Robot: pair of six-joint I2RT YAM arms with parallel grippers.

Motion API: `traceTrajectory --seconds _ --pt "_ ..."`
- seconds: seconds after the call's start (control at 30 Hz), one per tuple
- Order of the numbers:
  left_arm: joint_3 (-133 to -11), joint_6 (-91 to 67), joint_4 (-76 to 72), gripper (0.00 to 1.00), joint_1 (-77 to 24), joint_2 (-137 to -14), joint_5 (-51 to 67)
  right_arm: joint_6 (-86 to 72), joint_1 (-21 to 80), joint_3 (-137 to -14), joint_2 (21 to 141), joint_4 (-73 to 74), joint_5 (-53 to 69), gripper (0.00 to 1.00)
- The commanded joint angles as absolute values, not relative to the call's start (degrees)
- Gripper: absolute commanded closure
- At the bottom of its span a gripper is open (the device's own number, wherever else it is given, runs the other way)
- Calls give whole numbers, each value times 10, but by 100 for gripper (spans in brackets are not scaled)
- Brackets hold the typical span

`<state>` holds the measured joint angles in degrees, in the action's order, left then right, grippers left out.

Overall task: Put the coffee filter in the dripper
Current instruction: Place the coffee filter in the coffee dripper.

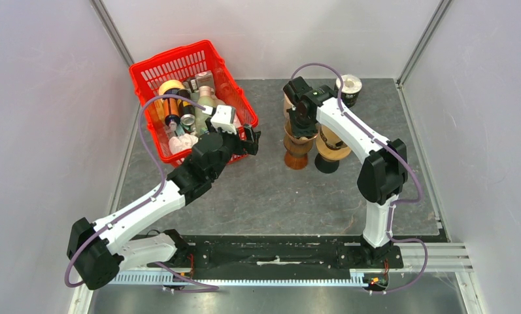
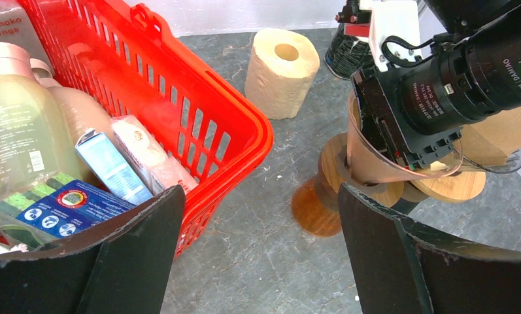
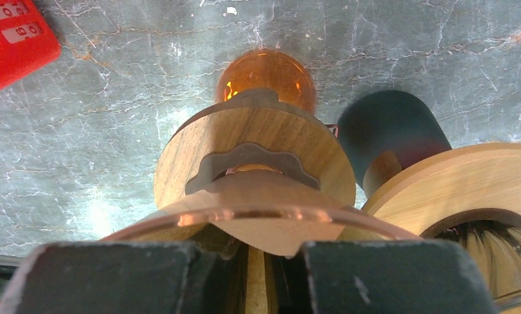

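Observation:
The dripper [image 3: 257,131] is a glass cone in a wooden collar on an amber base [image 3: 267,72]; it stands mid-table [image 1: 296,149]. My right gripper [image 3: 274,252] hangs just above it [image 1: 301,116], shut on the top edge of the brown paper coffee filter [image 3: 277,226]. The filter reaches down inside the cone's glass rim toward the collar. The left wrist view shows the same filter [image 2: 370,154] under the right gripper [image 2: 408,124]. My left gripper [image 2: 261,261] stands wide open and holds nothing, high over the table between the basket and the dripper [image 2: 333,170].
A red basket [image 1: 179,65] full of bottles and packets stands at the back left, its corner [image 2: 244,124] close to my left gripper. A second wooden-collared dripper on a dark base [image 3: 388,131] touches the first on its right. A paper roll [image 2: 282,72] stands behind.

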<state>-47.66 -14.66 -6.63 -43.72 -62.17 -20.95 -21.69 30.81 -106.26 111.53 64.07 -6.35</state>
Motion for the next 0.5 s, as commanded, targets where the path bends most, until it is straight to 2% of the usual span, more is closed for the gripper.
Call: traceTrajectory --seconds 0.0,0.13,0.3,0.47 --pt "-471 -136 -75 6 -436 -611 -221 -228 310 -1056 1107 626 -68 82" --pt "-470 -136 -75 6 -436 -610 -221 -230 310 -1056 1108 626 -68 78" --pt "-470 -135 -76 6 -436 -610 -221 -231 310 -1061 1104 626 -69 65" --pt "-469 -135 -76 6 -436 -610 -222 -230 310 -1065 1101 628 -69 58"
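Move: The right hand is already down in the mouth of the dripper with the coffee filter; the dripper's middle is about 3 cm below it. The amber carafe carrying it is straight below, some 11 cm down. The black carafe with its wooden ring stands about 9 cm right and 1 cm back, 9 cm lower; the paper roll is roughly 13 cm ahead, 9 cm lower. From the left hand, the dripper is some 6 cm ahead, 16 cm right and 14 cm below. Still inside the dripper among the filter paper, the right fingers spread from a narrow slit to a bit over a third open, pointing steeply down. The hand all but stays in place meanwhile, ending its descent and easing up by about half a centimetre, with no real turn of the wrist. ##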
